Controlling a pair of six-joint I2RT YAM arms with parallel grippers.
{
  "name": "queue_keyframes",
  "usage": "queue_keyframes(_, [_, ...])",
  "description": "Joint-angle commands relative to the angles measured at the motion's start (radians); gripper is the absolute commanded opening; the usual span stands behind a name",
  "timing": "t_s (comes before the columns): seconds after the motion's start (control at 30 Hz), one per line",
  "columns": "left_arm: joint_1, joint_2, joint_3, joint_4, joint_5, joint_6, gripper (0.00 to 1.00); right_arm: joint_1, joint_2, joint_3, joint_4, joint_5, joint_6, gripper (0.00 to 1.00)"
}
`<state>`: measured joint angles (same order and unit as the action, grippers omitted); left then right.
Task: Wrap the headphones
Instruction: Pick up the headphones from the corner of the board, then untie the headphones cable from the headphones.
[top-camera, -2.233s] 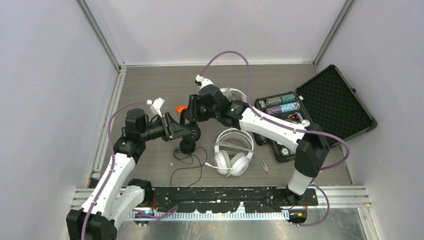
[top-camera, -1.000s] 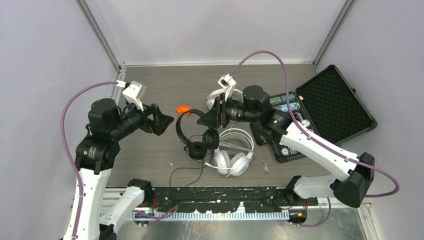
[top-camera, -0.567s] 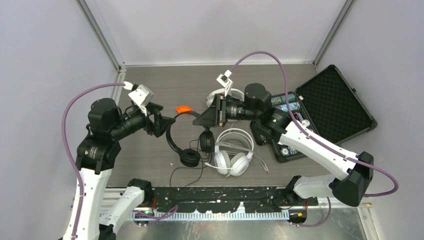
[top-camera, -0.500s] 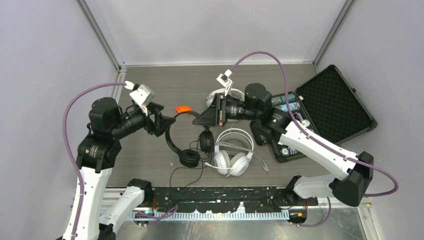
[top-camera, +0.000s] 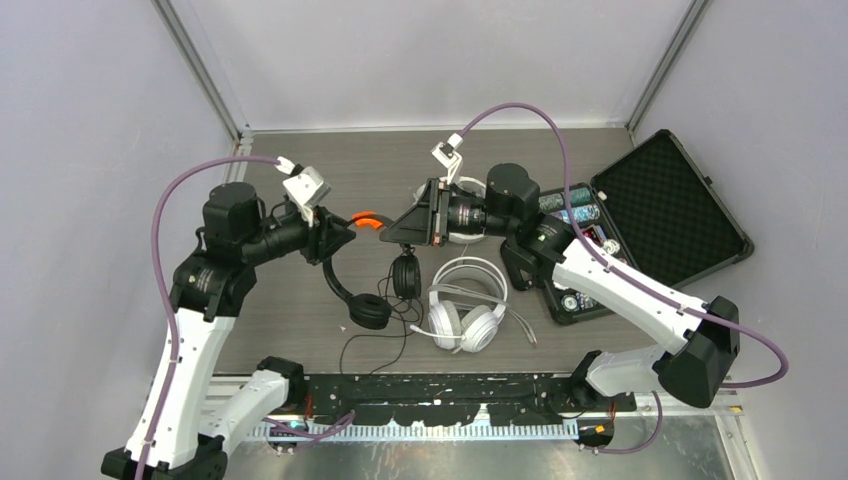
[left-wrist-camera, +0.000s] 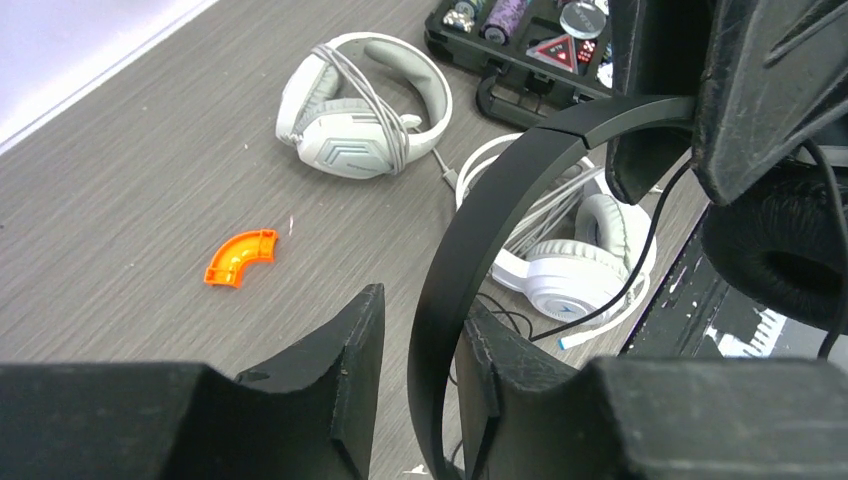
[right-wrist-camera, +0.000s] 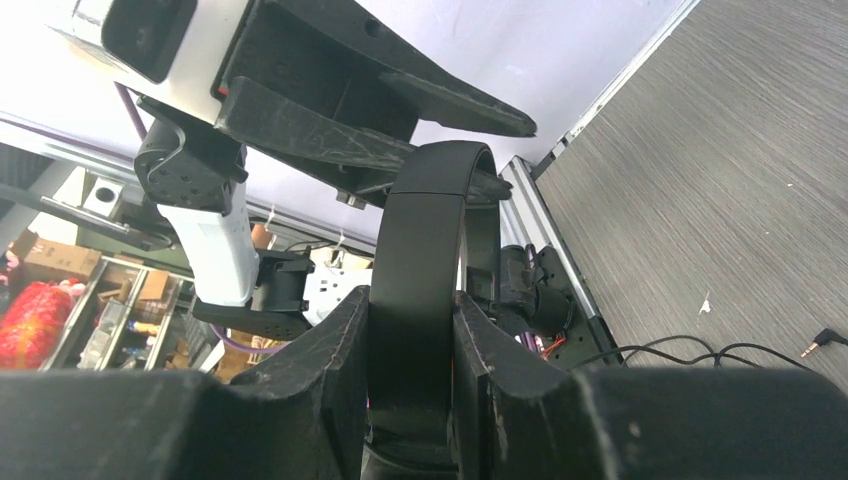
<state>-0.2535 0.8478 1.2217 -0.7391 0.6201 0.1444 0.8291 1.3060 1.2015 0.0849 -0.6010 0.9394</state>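
Observation:
The black headphones (top-camera: 370, 312) hang above the table, their headband (left-wrist-camera: 520, 170) spanning both grippers. My right gripper (top-camera: 392, 232) (right-wrist-camera: 410, 300) is shut on the band (right-wrist-camera: 430, 220), its fingers pressed to both edges. My left gripper (top-camera: 340, 238) (left-wrist-camera: 425, 305) straddles the same band farther along: its right finger touches the band and a narrow gap shows at its left finger. The black cord (top-camera: 372, 345) trails down to the table. One pair of white headphones (top-camera: 468, 305) (left-wrist-camera: 570, 270) lies below the right gripper. Another white pair (left-wrist-camera: 360, 110), with its cord wrapped round it, lies farther back.
An orange curved piece (top-camera: 366, 219) (left-wrist-camera: 240, 257) lies on the table between the grippers. The open black foam-lined case (top-camera: 670, 200) of chips sits at the right. Grey walls close in the table on the left, the back and the right.
My left arm swung right to the headband and its jaws narrowed around it. The right gripper carried the black headphones a little left, still shut on the band.

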Motion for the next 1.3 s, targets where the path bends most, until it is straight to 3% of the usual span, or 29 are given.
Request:
queue_keyframes(0.0, [-0.018, 0.007, 0.010, 0.010, -0.025, 0.033, 0.33, 0.003, 0.003, 0.020, 0.095, -0.015, 0.029, 0.17])
queue_keyframes(0.1, [-0.025, 0.006, -0.001, 0.022, -0.022, 0.032, 0.33, 0.004, 0.014, 0.018, 0.095, -0.018, 0.032, 0.17])
queue_keyframes(0.2, [-0.029, 0.012, -0.009, 0.024, -0.024, 0.041, 0.15, 0.004, 0.020, 0.017, 0.097, -0.018, 0.034, 0.17])
queue_keyframes(0.3, [-0.033, 0.016, -0.011, 0.033, -0.022, 0.042, 0.10, 0.003, 0.029, 0.022, 0.096, -0.020, 0.031, 0.17])
queue_keyframes(0.37, [-0.035, 0.016, -0.006, 0.036, -0.017, 0.033, 0.00, 0.004, 0.036, 0.024, 0.101, -0.022, 0.027, 0.20])
queue_keyframes(0.47, [-0.035, 0.007, 0.019, 0.000, -0.053, 0.023, 0.00, 0.003, 0.040, 0.039, 0.077, -0.003, -0.019, 0.36])
queue_keyframes(0.57, [-0.035, -0.020, 0.035, -0.009, -0.183, -0.003, 0.00, 0.002, 0.015, 0.125, -0.116, 0.111, -0.150, 0.55])
queue_keyframes(0.67, [-0.035, -0.048, 0.033, 0.010, -0.356, -0.028, 0.00, 0.000, -0.039, 0.180, -0.245, 0.204, -0.262, 0.64])
queue_keyframes(0.8, [-0.035, -0.066, 0.014, 0.014, -0.517, -0.050, 0.00, -0.003, -0.130, 0.149, -0.261, 0.289, -0.360, 0.74])
queue_keyframes(1.03, [-0.035, -0.078, 0.035, -0.032, -0.685, -0.081, 0.00, -0.002, -0.222, 0.043, -0.229, 0.328, -0.546, 0.76])
queue_keyframes(1.17, [-0.036, -0.109, 0.053, -0.019, -0.662, -0.128, 0.00, -0.002, -0.265, -0.092, -0.078, 0.306, -0.672, 0.74])
queue_keyframes(1.27, [-0.035, -0.120, 0.087, -0.012, -0.564, -0.196, 0.00, -0.003, -0.296, -0.188, 0.082, 0.296, -0.707, 0.74])
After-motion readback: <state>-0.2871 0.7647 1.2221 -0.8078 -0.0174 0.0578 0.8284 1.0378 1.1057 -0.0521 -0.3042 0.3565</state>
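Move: The left hand's part-open fingers already straddle the black headphones' headband, right at the hand point; the right hand still grips that band about 8 cm to the left hand's right and some 3 cm up. From the left hand, the orange elbow lies roughly 14 cm ahead, 0 cm sideways, and the boom-mic headset 24 cm right, 4 cm back, both about 30 cm below. From the right hand, the grip on the headband is at its own fingertips. The left hand sinks about a centimetre as it shuts its fingers on the headband, and only then does the right hand open wide, let go and draw off to its right by about 7 cm, first rising, then dropping back to near its starting height, while it rolls about its own fingers. As the right lets go, the left keeps its pinch and carries the black headphones left, away from the right hand and a little forward, swinging counter-clockwise some 35 degrees. ##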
